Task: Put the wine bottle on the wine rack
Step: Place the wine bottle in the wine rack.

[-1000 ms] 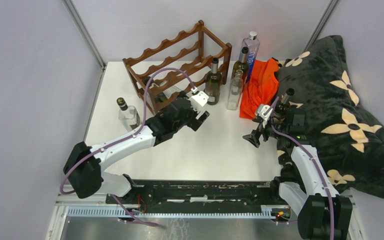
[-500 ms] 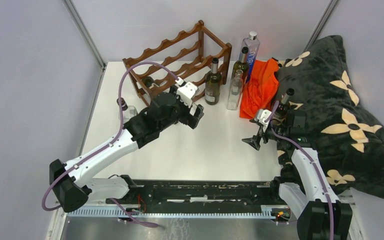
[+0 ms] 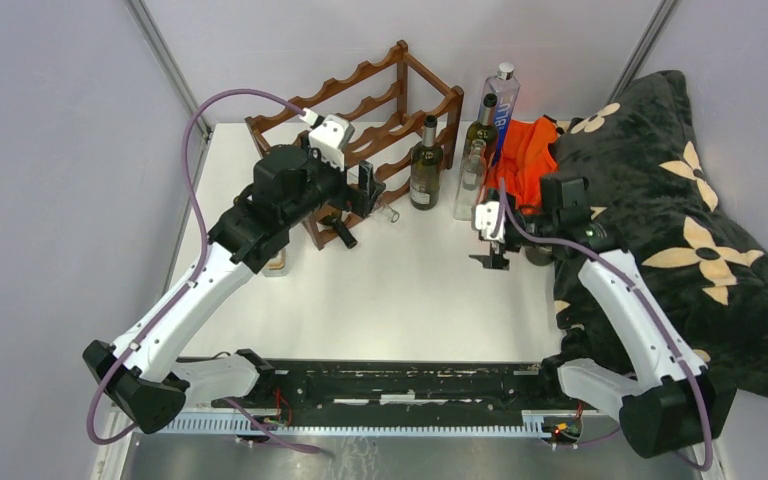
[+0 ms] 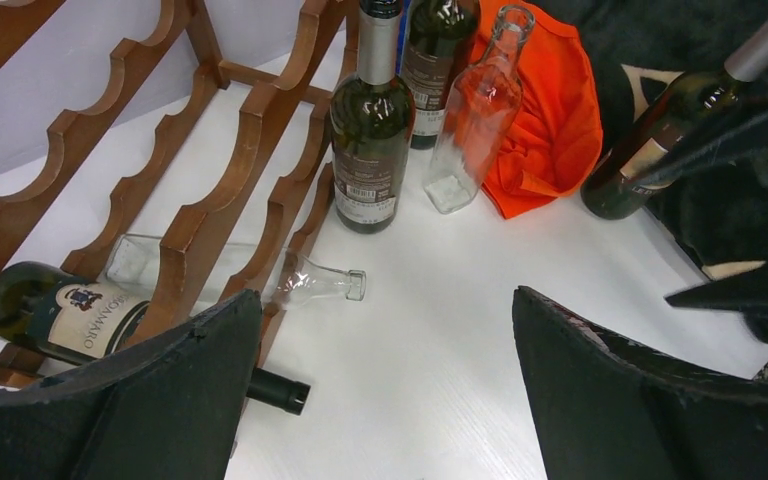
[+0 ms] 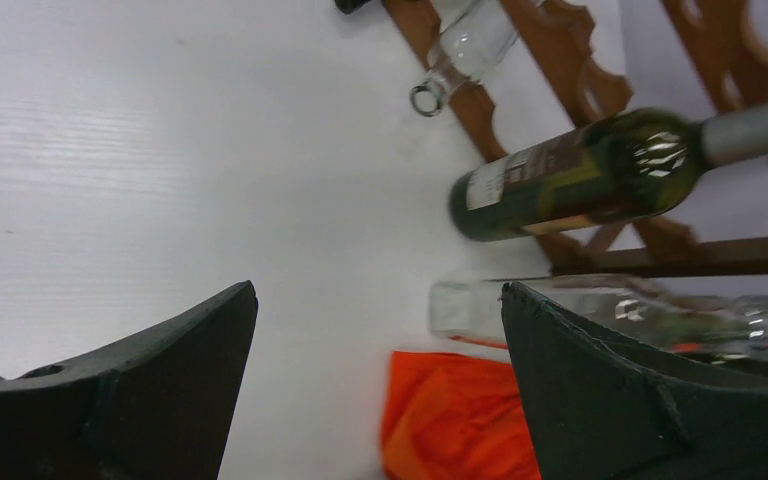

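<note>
The reddish-brown wine rack (image 3: 360, 105) stands at the back left, with a dark green bottle (image 4: 50, 310) and a clear bottle (image 4: 300, 285) lying in its lowest tier. A dark green wine bottle (image 3: 426, 165) stands upright just right of the rack, also in the left wrist view (image 4: 370, 140) and the right wrist view (image 5: 570, 180). My left gripper (image 3: 370, 195) hovers in front of the rack, open and empty (image 4: 388, 300). My right gripper (image 3: 490, 245) is open and empty (image 5: 380, 290) near a clear bottle (image 3: 471, 180). Another wine bottle (image 4: 680, 130) leans at the black blanket.
An orange cloth (image 3: 525, 160) and a black flowered blanket (image 3: 670, 200) fill the right side. A second dark bottle (image 3: 480, 125) and a tall blue bottle (image 3: 501, 100) stand at the back. A small clear bottle (image 3: 276, 264) sits under my left arm.
My left arm has lifted and swung back toward the rack's front. My right arm has moved left and back toward the standing bottles. Both grippers stay open.
</note>
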You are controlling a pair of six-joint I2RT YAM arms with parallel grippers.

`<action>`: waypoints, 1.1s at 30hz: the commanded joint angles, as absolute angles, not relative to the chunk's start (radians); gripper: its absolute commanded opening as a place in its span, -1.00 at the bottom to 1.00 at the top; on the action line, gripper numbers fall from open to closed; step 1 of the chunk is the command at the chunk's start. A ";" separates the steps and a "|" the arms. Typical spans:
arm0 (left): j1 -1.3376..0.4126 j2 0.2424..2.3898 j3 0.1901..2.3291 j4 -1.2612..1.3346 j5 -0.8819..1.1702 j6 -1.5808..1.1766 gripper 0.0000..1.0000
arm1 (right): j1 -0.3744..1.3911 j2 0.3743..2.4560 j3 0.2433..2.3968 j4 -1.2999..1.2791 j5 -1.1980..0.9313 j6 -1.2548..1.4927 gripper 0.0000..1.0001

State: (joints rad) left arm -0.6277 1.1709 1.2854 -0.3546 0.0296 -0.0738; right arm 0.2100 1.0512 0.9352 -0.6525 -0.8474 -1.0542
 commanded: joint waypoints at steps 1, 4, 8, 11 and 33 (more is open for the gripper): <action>-0.624 1.105 1.288 -0.280 0.045 -0.079 0.98 | 0.296 1.169 1.173 -0.821 -0.691 -1.222 0.96; -0.625 1.050 1.200 -0.202 -0.011 -0.040 0.99 | 0.378 1.235 1.244 -0.809 -0.627 -1.214 0.96; -0.623 0.977 1.085 -0.115 -0.086 0.006 0.99 | 0.517 1.248 1.155 -0.623 -0.507 -1.178 0.96; -0.614 0.934 1.023 -0.090 -0.131 0.042 0.99 | 0.612 1.233 1.019 -0.355 -0.437 -1.083 0.96; -0.591 0.787 0.950 -0.038 -0.307 0.117 1.00 | 0.747 1.773 1.119 0.284 -0.076 -0.537 0.46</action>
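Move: The neck of the clear bottle lying in the rack sticks out about 13 cm ahead of the right hand, 21 cm to its left and 12 cm below. The racked wine bottle's dark neck is 10 cm left of that neck and 4 cm nearer. From the right hand, the standing wine bottle is 20 cm ahead and 13 cm left, the standing clear bottle 17 cm ahead and 3 cm left. From the left hand the clear neck lies about 11 cm ahead, 6 cm right, 22 cm below. The right hand lifts some 4 cm, then sweeps about 18 cm left while sinking well below its starting height and, late on, reaching about 11 cm forward, its wrist swinging counter-clockwise and then back clockwise as the wide-open fingers narrow by a quarter towards the clear bottle's projecting neck, with no touch seen. Meanwhile the empty left hand stays open and clears off about 10 cm to the left, away from that neck, tipping its fingers up and turning counter-clockwise, each by some 20 degrees. ##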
